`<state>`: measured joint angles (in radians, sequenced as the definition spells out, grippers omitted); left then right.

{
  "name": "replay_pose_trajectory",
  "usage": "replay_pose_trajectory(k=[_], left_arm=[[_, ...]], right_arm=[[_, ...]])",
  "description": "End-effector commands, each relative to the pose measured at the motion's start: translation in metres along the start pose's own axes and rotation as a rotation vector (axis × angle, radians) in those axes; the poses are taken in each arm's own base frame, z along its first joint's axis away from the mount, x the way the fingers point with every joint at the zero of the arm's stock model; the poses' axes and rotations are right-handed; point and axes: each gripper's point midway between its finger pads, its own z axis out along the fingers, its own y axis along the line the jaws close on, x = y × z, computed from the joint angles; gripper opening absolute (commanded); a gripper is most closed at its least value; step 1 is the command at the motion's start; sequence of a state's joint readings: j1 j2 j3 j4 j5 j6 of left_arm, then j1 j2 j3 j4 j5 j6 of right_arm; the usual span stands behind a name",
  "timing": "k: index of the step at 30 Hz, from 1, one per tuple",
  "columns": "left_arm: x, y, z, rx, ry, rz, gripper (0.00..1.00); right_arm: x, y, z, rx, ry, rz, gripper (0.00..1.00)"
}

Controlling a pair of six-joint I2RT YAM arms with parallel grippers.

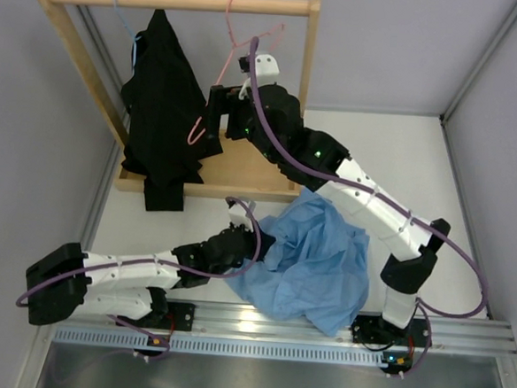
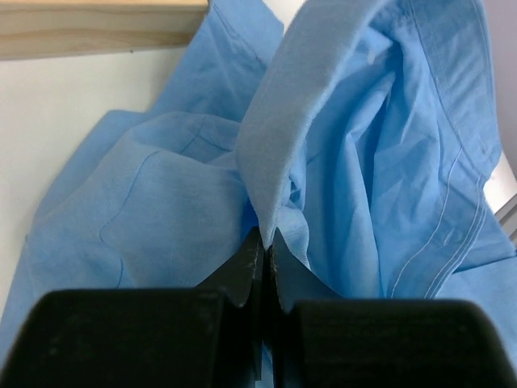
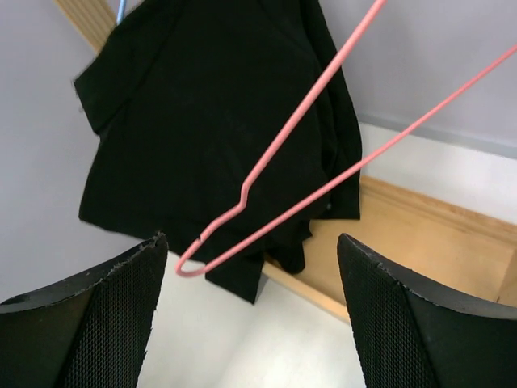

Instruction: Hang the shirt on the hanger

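The light blue shirt [image 1: 311,260] lies crumpled on the table between the two arm bases. My left gripper [image 1: 257,238] is shut on a raised fold of the shirt [image 2: 161,210], pinched between the fingertips of that gripper [image 2: 266,242]. The pink wire hanger [image 1: 192,134] hangs by its hook from the wooden rail. My right gripper [image 1: 215,111] is up at the hanger's lower corner. In the right wrist view this gripper [image 3: 250,242] is open, and the hanger [image 3: 283,137] has its corner between the fingers, close to the left one, with nothing gripped.
A wooden rack has a top rail [image 1: 174,0] and a flat base [image 1: 242,171]. A black garment [image 1: 162,107] hangs on a blue hanger [image 1: 120,11] just left of the pink one, also seen as the black garment [image 3: 186,121] behind it. Grey walls enclose the table.
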<state>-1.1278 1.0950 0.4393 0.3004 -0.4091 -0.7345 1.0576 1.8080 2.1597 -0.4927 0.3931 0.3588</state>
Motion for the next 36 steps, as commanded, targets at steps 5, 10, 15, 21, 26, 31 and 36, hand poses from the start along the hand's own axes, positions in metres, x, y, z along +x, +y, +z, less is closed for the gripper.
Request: replay_pose_trajectory(k=[5, 10, 15, 21, 26, 31, 36], left_arm=[[0.013, -0.016, 0.011, 0.081, 0.028, -0.034, 0.00], [0.019, -0.026, 0.012, 0.130, 0.050, -0.066, 0.00], [0.026, -0.025, 0.014, 0.131, 0.075, -0.061, 0.00], [0.029, -0.029, 0.015, 0.150, 0.086, -0.075, 0.00], [0.036, -0.035, 0.019, 0.169, 0.117, -0.082, 0.00], [0.040, -0.038, 0.022, 0.176, 0.137, -0.079, 0.00], [0.043, -0.040, 0.024, 0.181, 0.149, -0.077, 0.00]], right_arm=[[-0.052, -0.008, 0.021, 0.120, -0.172, -0.024, 0.82], [-0.049, -0.025, 0.060, 0.162, -0.214, -0.061, 0.78], [-0.046, -0.045, 0.061, 0.221, -0.200, -0.135, 0.61], [-0.042, -0.062, 0.048, 0.223, -0.158, -0.164, 0.36], [-0.029, -0.081, 0.050, 0.237, -0.109, -0.187, 0.25], [-0.031, -0.090, 0.044, 0.246, -0.099, -0.204, 0.21], [-0.033, -0.094, 0.035, 0.251, -0.093, -0.227, 0.16]])
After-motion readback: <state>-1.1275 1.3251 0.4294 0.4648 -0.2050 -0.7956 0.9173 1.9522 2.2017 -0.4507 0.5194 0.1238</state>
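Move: The pink hanger's middle hangs about 13 cm ahead of the right hand, 3 cm to its right and 3 cm lower, its near end dangling just left of the open fingers. The black shirt hangs some 14 cm ahead and 10 cm left, 12 cm lower; the rail is 15 cm ahead, straight in line, 8 cm up. From the left hand, which holds the blue shirt, the hanger is about 22 cm ahead, 8 cm left and 28 cm up; the shirt's bulk lies 11 cm right, 4 cm back, 7 cm lower. Forward about 10 cm towards the pink hanger goes the right hand, rising slightly, then dipping to some 5 cm below its start and drawing right, while it yaws clockwise, rolls left side down, and closes its wide-open fingers nearly shut around the hanger's near end. The left hand, still pinching the blue shirt, sinks about 5 cm and drifts right and a little back. ##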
